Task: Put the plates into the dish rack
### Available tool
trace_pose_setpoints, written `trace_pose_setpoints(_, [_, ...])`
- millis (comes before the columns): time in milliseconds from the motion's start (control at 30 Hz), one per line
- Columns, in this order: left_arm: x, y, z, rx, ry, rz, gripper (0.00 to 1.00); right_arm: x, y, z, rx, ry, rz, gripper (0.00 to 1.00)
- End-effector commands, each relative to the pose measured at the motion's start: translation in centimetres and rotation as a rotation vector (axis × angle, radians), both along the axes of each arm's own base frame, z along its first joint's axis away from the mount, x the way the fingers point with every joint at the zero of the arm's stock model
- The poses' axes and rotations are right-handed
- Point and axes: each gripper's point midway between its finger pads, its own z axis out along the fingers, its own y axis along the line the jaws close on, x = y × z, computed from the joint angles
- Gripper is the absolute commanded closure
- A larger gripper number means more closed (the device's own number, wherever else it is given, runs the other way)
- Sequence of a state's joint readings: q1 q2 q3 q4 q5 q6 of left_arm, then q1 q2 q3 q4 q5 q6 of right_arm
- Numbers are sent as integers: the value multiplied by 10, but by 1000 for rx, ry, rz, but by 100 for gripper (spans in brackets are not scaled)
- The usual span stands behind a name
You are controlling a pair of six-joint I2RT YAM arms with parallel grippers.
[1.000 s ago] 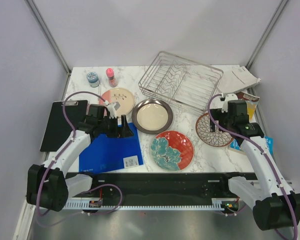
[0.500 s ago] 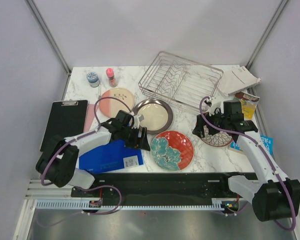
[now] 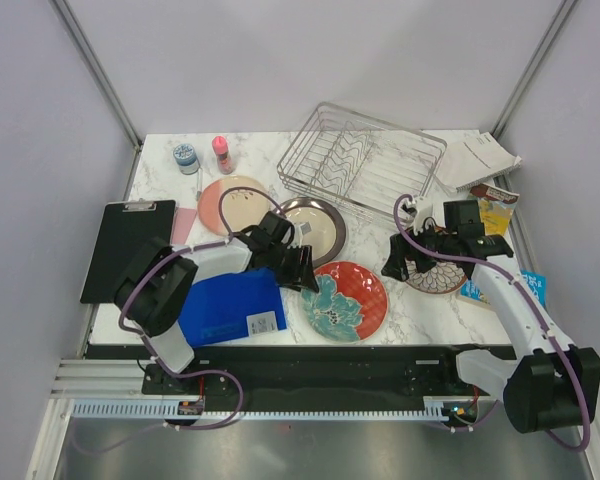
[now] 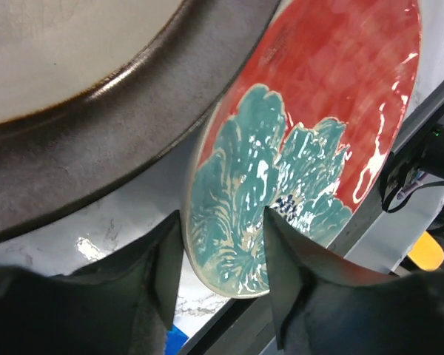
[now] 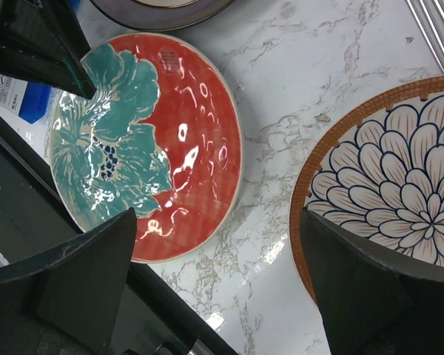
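Note:
The red-orange plate with teal flowers [image 3: 345, 300] lies flat near the front edge. My left gripper [image 3: 302, 272] is at its left rim, jaws part-closed: one finger outside the rim, the other over the teal flower [image 4: 222, 222]. The cream plate with a dark brown rim [image 3: 305, 232] lies just behind, and the cream-pink plate [image 3: 230, 203] is at the back left. My right gripper [image 3: 405, 262] hangs wide open over bare marble [image 5: 218, 222] between the red plate [image 5: 155, 140] and the white petal plate [image 3: 435, 275]. The dish rack [image 3: 365, 160] stands with no plate in it at the back.
A blue book [image 3: 230, 305] lies under my left arm, and a black clipboard [image 3: 125, 245] is at the far left. Two small jars [image 3: 186, 157] [image 3: 222, 153] stand at the back left. Papers [image 3: 480, 160] and snack packets [image 3: 495, 200] crowd the right edge.
My left arm swung right from beside the pink plate to the red plate's left rim, and its jaws narrowed. My right gripper moved left off the petal plate, still wide open.

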State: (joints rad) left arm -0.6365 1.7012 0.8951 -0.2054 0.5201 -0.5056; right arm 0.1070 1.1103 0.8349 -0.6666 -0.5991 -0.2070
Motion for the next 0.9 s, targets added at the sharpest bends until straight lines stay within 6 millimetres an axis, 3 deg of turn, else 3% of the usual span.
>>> trace_pose_setpoints(0, [-3, -15, -2, -62, 54, 5, 53, 7, 8, 13, 32, -32, 60, 2])
trace_pose_setpoints(167, [-14, -16, -11, -62, 99, -11, 62, 7, 14, 9, 61, -2, 101, 2])
trace_pose_setpoints(300, [-16, -21, -12, -101, 102, -43, 98, 8, 16, 4, 65, 23, 122, 2])
trace_pose_setpoints(367, [-18, -22, -2, -143, 86, -81, 98, 8, 16, 4, 62, 22, 128, 2])
trace_pose_setpoints(533, [-31, -12, 48, -368, 125, -187, 98, 16, 11, 19, 16, -64, 165, 2])
trace_pose_setpoints(700, [-10, 10, 98, -520, 38, -213, 98, 38, 23, 50, 68, -84, 209, 2])
trace_pose_setpoints(867, [2, 20, 150, -635, -77, -306, 98, 32, 47, 55, 199, 46, 322, 7])
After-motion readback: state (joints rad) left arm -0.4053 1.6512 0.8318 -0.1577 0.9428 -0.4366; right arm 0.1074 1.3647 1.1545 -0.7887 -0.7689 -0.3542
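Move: The left hand's open fingers already straddle the near-left rim of the red floral plate, whose middle lies about 9 cm right, 3 cm back and 2 cm lower; from this hand the brown-rimmed plate is some 12 cm ahead, straight out, and the blue mat about 20 cm left and 3 cm back. From the right hand the red plate's middle is roughly 12 cm left, 7 cm back and 11 cm down, the patterned plate about 10 cm right and 3 cm ahead, the dish rack some 27 cm ahead and 6 cm left. The left hand sinks a couple of centimetres and eases slightly back as its fingers close and pinch the red plate's rim, slides about 2 cm right, then draws left some 5 cm while rising and finally pushing forward, the fingers tipping up nearly 20 degrees towards level with the rim held. The right hand, fingers wide open and empty, dips about 1 cm beside the plates, then climbs well clear and goes about 4 cm forward and a little left, turning slightly counter-clockwise. ##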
